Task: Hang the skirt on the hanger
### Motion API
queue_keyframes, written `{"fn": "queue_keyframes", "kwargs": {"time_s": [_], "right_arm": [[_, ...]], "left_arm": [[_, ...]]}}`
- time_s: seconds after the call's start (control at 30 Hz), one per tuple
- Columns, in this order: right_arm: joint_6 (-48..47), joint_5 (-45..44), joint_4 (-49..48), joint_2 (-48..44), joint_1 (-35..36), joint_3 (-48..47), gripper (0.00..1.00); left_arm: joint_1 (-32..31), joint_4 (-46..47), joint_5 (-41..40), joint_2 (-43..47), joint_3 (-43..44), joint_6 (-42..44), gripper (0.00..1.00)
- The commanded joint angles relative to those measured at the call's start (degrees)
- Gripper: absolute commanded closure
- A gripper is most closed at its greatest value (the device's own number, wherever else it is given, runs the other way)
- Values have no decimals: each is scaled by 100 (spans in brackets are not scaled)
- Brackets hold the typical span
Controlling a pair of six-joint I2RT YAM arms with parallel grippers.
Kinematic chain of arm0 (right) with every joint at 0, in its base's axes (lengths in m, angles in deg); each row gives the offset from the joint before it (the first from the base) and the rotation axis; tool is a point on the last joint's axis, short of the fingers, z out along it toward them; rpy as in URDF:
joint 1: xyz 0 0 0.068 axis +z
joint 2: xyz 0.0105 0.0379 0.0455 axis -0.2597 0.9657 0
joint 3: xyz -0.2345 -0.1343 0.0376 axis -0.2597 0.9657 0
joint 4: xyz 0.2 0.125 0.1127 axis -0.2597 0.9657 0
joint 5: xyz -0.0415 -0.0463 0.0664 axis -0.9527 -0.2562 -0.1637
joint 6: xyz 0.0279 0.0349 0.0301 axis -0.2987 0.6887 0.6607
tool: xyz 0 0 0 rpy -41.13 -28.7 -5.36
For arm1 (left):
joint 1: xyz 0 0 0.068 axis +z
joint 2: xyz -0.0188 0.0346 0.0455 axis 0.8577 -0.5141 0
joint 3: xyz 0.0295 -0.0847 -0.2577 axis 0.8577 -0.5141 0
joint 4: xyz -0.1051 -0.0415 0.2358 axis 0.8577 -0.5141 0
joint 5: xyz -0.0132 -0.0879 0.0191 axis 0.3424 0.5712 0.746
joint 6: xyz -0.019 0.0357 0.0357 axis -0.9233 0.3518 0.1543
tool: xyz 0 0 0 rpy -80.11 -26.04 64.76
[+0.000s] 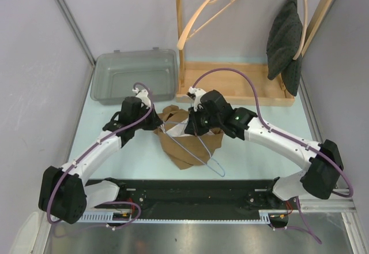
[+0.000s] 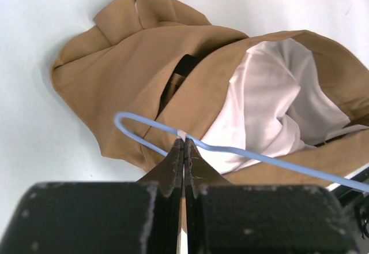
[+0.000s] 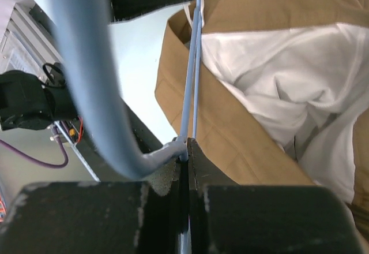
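The tan skirt [image 1: 183,147] lies crumpled on the table between my arms, its white lining [image 2: 271,86] showing through the open waist. A light-blue wire hanger [image 1: 203,150] lies across the skirt, one corner toward the near edge. My left gripper [image 1: 157,122] is at the skirt's left edge. Its jaws [image 2: 184,139] are shut, with a small white bit of the skirt [image 2: 132,63] pinched at the tips, where the hanger wire [image 2: 271,159] crosses. My right gripper [image 1: 190,128] is shut [image 3: 187,144] on the hanger wire [image 3: 190,81] over the skirt [image 3: 230,133].
A grey plastic bin [image 1: 136,53] stands at the back left. A wooden rack [image 1: 236,86] at the back holds a wooden hanger [image 1: 210,8] and a dark garment [image 1: 285,34]. A black rail [image 1: 196,187] runs along the near edge.
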Motion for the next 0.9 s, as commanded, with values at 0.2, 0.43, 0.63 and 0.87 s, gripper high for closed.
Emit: {"fn": "queue_keyframes", "kwargs": {"time_s": [0.2, 0.43, 0.63, 0.87], "right_arm": [[-167, 49, -1024, 428, 100, -27, 100], [-361, 417, -1578, 437, 92, 202, 100], [-747, 1497, -1868, 402, -110, 219, 100], [-1591, 3405, -1430, 77, -496, 219, 100]], "left_arm": [[-19, 217, 224, 546, -106, 110, 100], [-19, -460, -469, 949, 218, 303, 36], [-19, -645, -216, 1407, 588, 804, 27], [-10, -732, 2835, 1741, 684, 1990, 29]]}}
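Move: The left hand's shut fingers still pinch the skirt's white loop over the blue hanger's left end; the hanger's tip sticks out about 2 cm ahead and 2 cm to the left of them. From the right hand, which holds the hanger by its neck, that loop lies some 8 cm ahead, 13 cm left and 7 cm lower. The skirt's middle is roughly 12 cm right of the left hand, 2 cm nearer the base and 11 cm below it. Keeping its pinch on the blue hanger's neck, the right hand pushes the hanger's left arm through the white loop, going about 4 cm left with a little forward and down, then swings some 20 degrees counter-clockwise as it eases back and up about 2 cm. Partway through, the left fingers open wide and let go of the loop, and the left hand lifts about 10 cm up off the hanger's end, drawing back 3 cm and tipping its fingers upward. ##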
